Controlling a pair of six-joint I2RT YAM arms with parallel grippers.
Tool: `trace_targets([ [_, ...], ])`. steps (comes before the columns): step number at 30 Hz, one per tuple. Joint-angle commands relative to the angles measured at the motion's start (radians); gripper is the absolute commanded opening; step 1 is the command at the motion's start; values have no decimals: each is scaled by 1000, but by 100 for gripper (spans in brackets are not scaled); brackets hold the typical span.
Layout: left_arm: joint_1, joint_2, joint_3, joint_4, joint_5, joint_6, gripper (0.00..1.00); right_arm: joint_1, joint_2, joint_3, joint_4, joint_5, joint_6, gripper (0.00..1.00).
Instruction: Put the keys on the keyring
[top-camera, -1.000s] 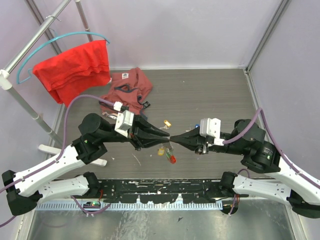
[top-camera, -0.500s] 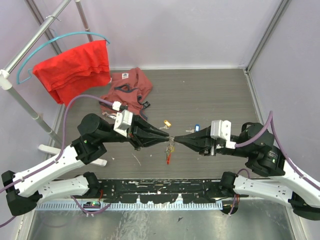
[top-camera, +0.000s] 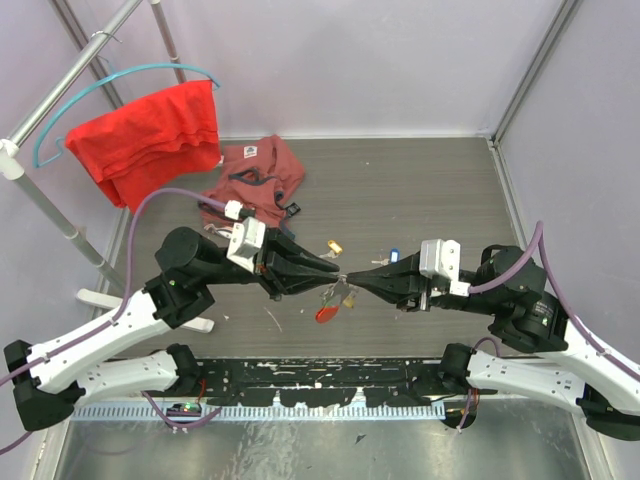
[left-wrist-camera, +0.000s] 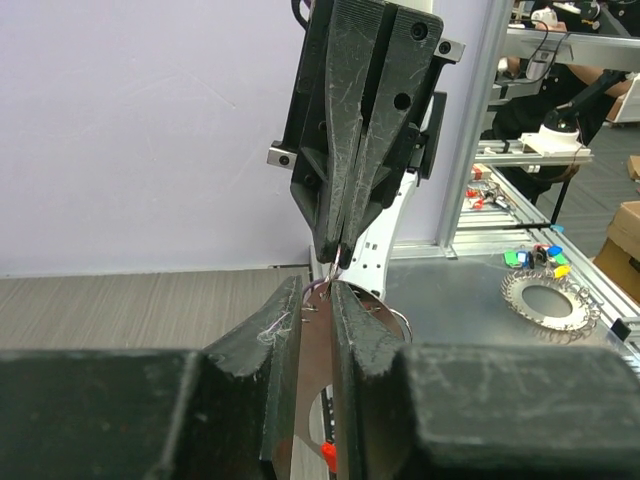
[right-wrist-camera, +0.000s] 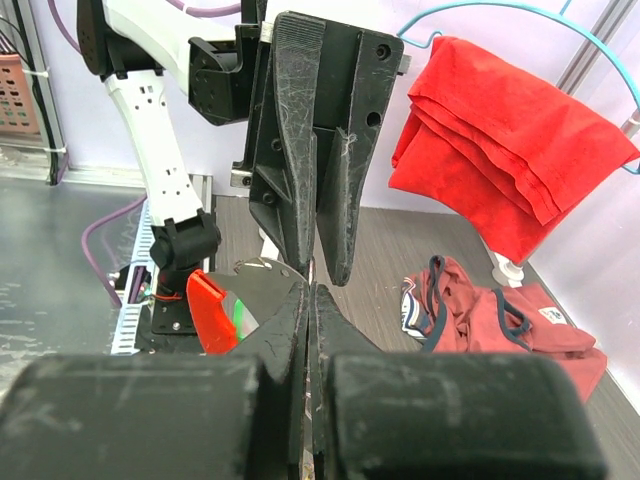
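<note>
Above the table's middle, my left gripper (top-camera: 336, 271) and right gripper (top-camera: 354, 278) meet tip to tip. The right gripper (right-wrist-camera: 309, 289) is shut on the thin wire of the keyring (top-camera: 341, 288). The keyring's red tag (top-camera: 326, 313) and a few keys (top-camera: 350, 298) dangle below. The left gripper (left-wrist-camera: 318, 290) stands slightly open, its fingers (left-wrist-camera: 283, 335) either side of the ring's top without pinching it. The red tag (right-wrist-camera: 210, 310) also shows under the jaws. A gold-headed key (top-camera: 333, 246) and a blue-headed key (top-camera: 394, 254) lie loose on the table.
A maroon garment (top-camera: 255, 180) lies crumpled at the back left. A red cloth (top-camera: 150, 135) hangs on a teal hanger from the rack (top-camera: 50, 215) at the far left. Pale lavender walls close in the back and right sides.
The right arm has barely moved, still holding the keyring above the table. The left jaws have closed a little. The red tag has swung left.
</note>
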Motion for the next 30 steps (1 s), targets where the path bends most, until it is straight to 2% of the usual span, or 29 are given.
trace_targets([
  [1, -6, 7, 3, 51, -4, -18, 23, 6, -1, 12, 92, 5, 7, 1],
  [8, -11, 20, 1, 53, -2, -22, 21, 6, 0, 8, 99, 5, 7, 1],
  [10, -14, 23, 3, 54, -1, -22, 15, 6, 3, 7, 99, 3, 7, 1],
  [13, -14, 25, 3, 52, 1, -16, 1, 6, 2, 6, 94, 5, 8, 1],
  [17, -13, 12, 16, -14, -5, 35, 0, 6, 0, 17, 68, 5, 4, 3],
  [20, -13, -8, 45, -155, -29, 110, 0, 6, 3, 44, 7, 11, -7, 21],
  [23, -13, -24, 102, -321, -60, 213, 0, 6, 11, 81, -76, 23, -21, 33],
  [30, -14, 14, 300, -754, -117, 418, 0, 6, 65, 198, -291, 61, -47, 39],
])
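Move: The keyring is already pinched in the right fingertips, about 1 cm to their left; it lies some 1 cm to the right of the left hand's point, level with both. Its red handle hangs about 7 cm below the left hand, 3 cm back and 1 cm left. Down on the table, roughly 41 cm lower, the yellow-tag key lies 20 cm straight ahead of the left hand, and the blue-tag key 18 cm ahead and 12 cm right of the right hand. The keyring passes from right hand to left: the left fingers edge barely right and close fully on its upper end while the right hand holds still. The right fingers then open to about 40% and ease 1 cm right, away from it. The left hand sinks about 3 cm, moves slightly forward and back left, its fingertips tipping down some 15 degrees. ##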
